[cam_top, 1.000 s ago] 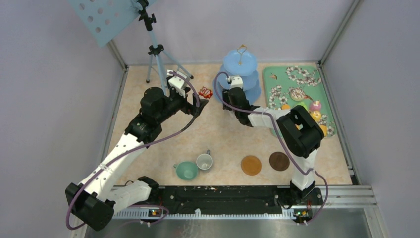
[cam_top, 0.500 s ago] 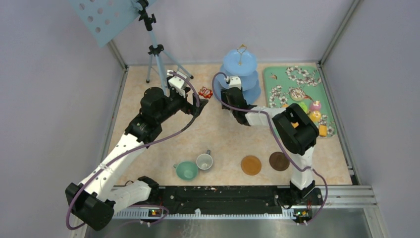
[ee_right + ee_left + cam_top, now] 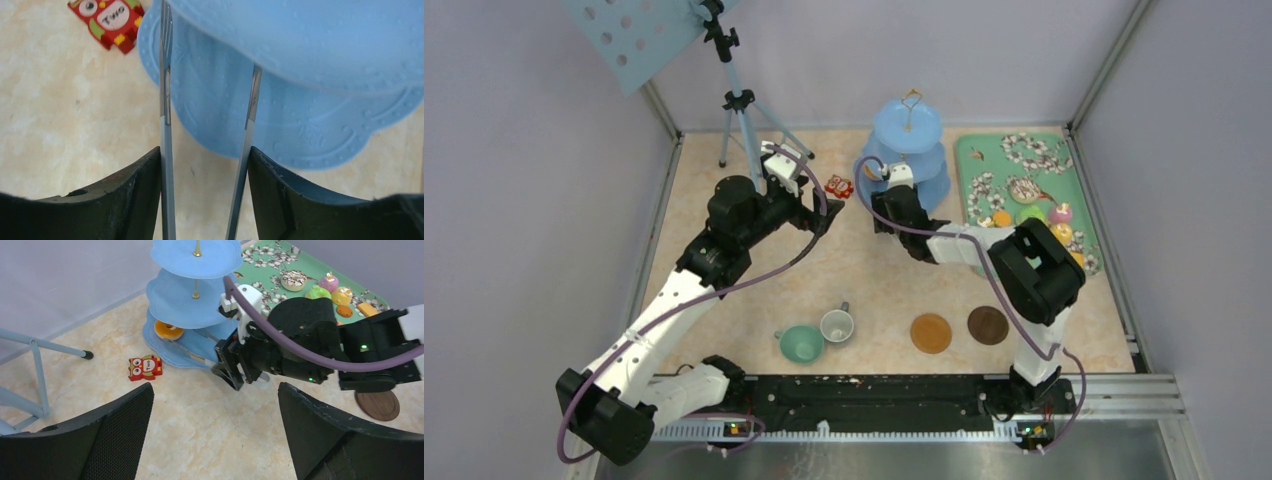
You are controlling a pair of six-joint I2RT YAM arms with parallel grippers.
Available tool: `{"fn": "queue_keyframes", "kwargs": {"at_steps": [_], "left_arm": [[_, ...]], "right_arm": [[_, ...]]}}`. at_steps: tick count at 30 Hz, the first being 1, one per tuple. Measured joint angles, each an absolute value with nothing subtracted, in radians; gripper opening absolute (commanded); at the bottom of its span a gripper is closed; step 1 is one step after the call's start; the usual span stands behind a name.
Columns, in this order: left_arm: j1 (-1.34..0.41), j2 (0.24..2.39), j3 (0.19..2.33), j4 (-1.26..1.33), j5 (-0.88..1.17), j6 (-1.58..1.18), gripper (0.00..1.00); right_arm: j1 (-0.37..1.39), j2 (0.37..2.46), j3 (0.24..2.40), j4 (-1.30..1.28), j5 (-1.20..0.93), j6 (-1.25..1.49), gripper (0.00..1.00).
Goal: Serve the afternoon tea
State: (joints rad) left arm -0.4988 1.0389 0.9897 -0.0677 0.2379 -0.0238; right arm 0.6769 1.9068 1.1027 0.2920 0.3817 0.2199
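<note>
The light-blue three-tier stand (image 3: 908,150) stands at the back, with an orange donut (image 3: 167,330) on its lowest tier. My right gripper (image 3: 205,155) is shut on the metal tongs (image 3: 164,100). Their two arms are spread apart and reach over the lowest tier; the middle tier (image 3: 310,50) hides their tips. My left gripper (image 3: 215,390) hangs open over bare table, holding nothing. More donuts, cupcakes (image 3: 329,282) and orange biscuits (image 3: 344,310) lie on the green tray (image 3: 1024,170). The teal cup (image 3: 802,343), grey-white cup (image 3: 837,325) and two coasters (image 3: 931,333) (image 3: 988,325) sit near the front.
A red owl block (image 3: 838,186) lies left of the stand, between the two grippers. A tripod (image 3: 742,110) with a perforated blue board stands at the back left. Walls close in the table on three sides.
The right wrist has drawn slightly back from the stand and its elbow has shifted right. The tongs' arms have spread wider between the fingers. The left arm has not moved.
</note>
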Motion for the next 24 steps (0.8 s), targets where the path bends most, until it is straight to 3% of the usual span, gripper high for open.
{"fn": "queue_keyframes", "kwargs": {"at_steps": [17,20,24], "left_arm": [[-0.499,1.039,0.990,-0.067,0.238,-0.024,0.99],[-0.499,1.039,0.990,-0.068,0.239,-0.024,0.99],[-0.499,1.039,0.990,-0.068,0.242,-0.025,0.99]], "right_arm": [[0.687,1.239,0.690,-0.056,0.369,0.222,0.56],[0.628,1.127,0.677,-0.168,0.376,0.230,0.56],[0.420,1.046,0.698,-0.256,0.355,0.252,0.55]]}}
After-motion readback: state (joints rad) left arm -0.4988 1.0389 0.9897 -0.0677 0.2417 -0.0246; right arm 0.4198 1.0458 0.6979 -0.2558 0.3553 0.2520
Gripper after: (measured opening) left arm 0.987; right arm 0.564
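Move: The right hand holds the tongs low in front of the cake stand, whose bottom tier is centred about 9 cm ahead and 4 cm right. On that tier the orange donut lies roughly 12 cm ahead, 1 cm left. The green tray's middle is some 30 cm right and 5 cm ahead, its green donut about 30 cm right and 3 cm ahead. From the left hand, the tray is about 17 cm ahead, 42 cm right and 32 cm below. Still gripping tongs, the right hand rises back off the stand and sweeps about 19 cm right towards the tray. ##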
